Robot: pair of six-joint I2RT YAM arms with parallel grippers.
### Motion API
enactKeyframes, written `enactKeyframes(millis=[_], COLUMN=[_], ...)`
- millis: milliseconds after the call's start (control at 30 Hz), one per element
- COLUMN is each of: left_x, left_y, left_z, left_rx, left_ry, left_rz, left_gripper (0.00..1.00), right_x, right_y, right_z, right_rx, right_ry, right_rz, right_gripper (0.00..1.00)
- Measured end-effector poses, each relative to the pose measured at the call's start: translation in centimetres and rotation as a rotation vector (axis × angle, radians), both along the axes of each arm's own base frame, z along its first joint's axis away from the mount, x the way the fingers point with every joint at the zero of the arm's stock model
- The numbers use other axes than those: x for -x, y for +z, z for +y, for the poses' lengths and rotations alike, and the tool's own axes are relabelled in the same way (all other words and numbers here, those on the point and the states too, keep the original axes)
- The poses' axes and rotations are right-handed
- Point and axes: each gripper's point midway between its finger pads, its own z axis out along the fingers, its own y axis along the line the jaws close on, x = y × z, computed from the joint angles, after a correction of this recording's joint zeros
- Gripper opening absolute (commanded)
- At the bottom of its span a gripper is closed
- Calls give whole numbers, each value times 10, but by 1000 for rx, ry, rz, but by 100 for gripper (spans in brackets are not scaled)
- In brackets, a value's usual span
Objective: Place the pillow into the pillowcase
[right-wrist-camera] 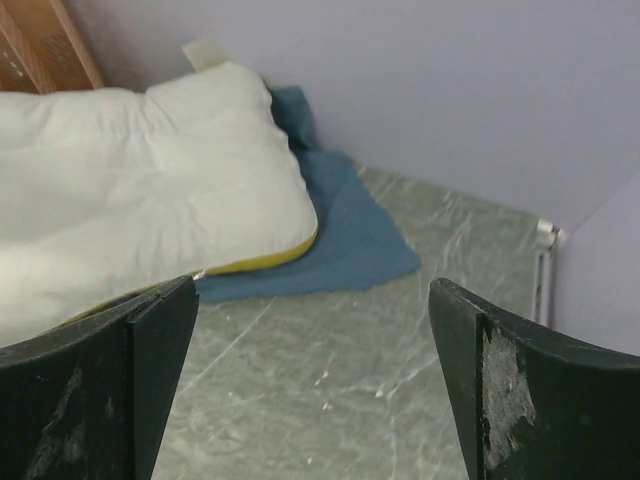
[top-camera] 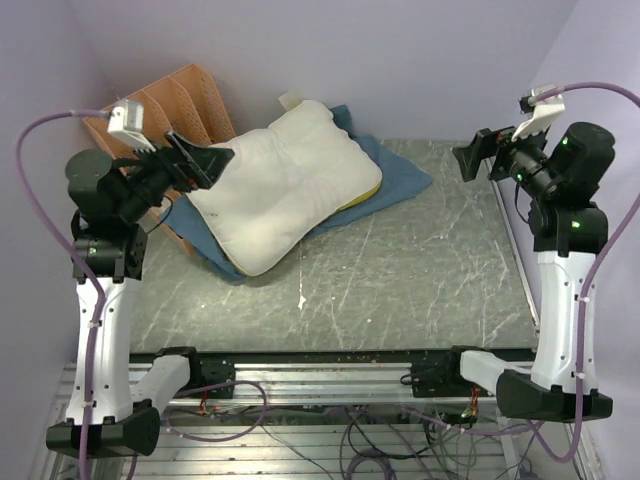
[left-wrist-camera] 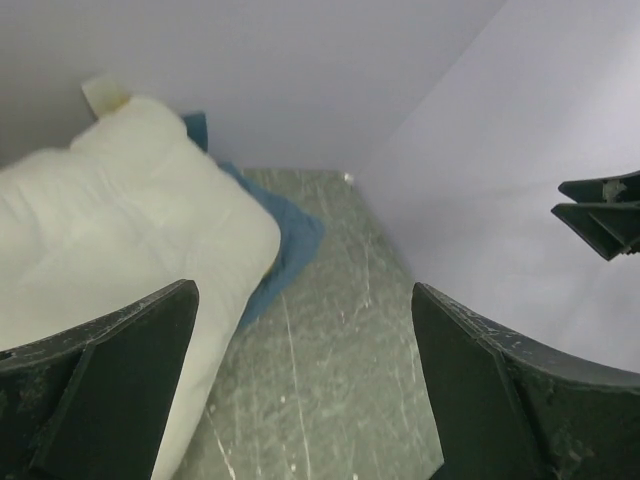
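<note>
The cream-white quilted pillow (top-camera: 280, 185) lies at the back left of the table, on top of the blue pillowcase (top-camera: 395, 175), which sticks out flat on its right and near sides. A yellow edge shows under the pillow (right-wrist-camera: 140, 190). My left gripper (top-camera: 205, 160) hovers open at the pillow's left edge, with nothing between its fingers. In the left wrist view the left gripper (left-wrist-camera: 303, 300) frames bare table, with the pillow (left-wrist-camera: 110, 220) and pillowcase (left-wrist-camera: 290, 235) to its left. My right gripper (top-camera: 470, 158) hangs open and empty above the table's right side, clear of the pillowcase (right-wrist-camera: 350, 235).
A wooden slotted rack (top-camera: 185, 100) stands against the back-left wall, behind the pillow. Lilac walls close in the back and both sides. The scratched grey table (top-camera: 430, 270) runs to a black rail (top-camera: 320, 360) at the near edge.
</note>
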Motion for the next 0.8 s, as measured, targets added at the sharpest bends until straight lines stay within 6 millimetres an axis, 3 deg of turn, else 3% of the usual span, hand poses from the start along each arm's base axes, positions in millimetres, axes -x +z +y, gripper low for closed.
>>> enactKeyframes(millis=[267, 433, 633, 800], left_x=[-7, -9, 0, 3], left_y=[-81, -139, -227, -266], left_z=[-14, -18, -15, -4], left_rx=[-42, -52, -30, -47], left_ry=[-10, -2, 67, 196], left_rz=[180, 305, 500, 614], left_gripper=[99, 95, 99, 99], right_x=[-13, -5, 2, -1], right_y=[-76, -118, -166, -205], right_z=[-10, 8, 27, 39], right_rx=[-68, -38, -53, -101], right_ry=[-31, 111, 254, 344], right_rz=[152, 200, 269, 359], right_gripper=[100, 100, 100, 100])
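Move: The pillow's near corner lies almost straight under my left hand, about 44 cm down and 1 cm to the right. The pillow's middle is some 22 cm ahead, 9 cm right and 42 cm below that hand; the wooden rack stands roughly 29 cm ahead, 28 cm left and 40 cm below it. From my right hand the pillow's middle is about 18 cm ahead, 38 cm left and 41 cm below, and the blue pillowcase's right corner 22 cm ahead, 8 cm right, 45 cm below. I sink both open hands towards the pillow together. My left hand drops nearly straight down, about 27 cm, over the pillow's near corner, its fingers tipping some 35 degrees downward. My right hand comes down about 20 cm over the bare table on the pillow's near right side, easing slightly left late on as it turns counter-clockwise and tips down, each about 20 degrees. ##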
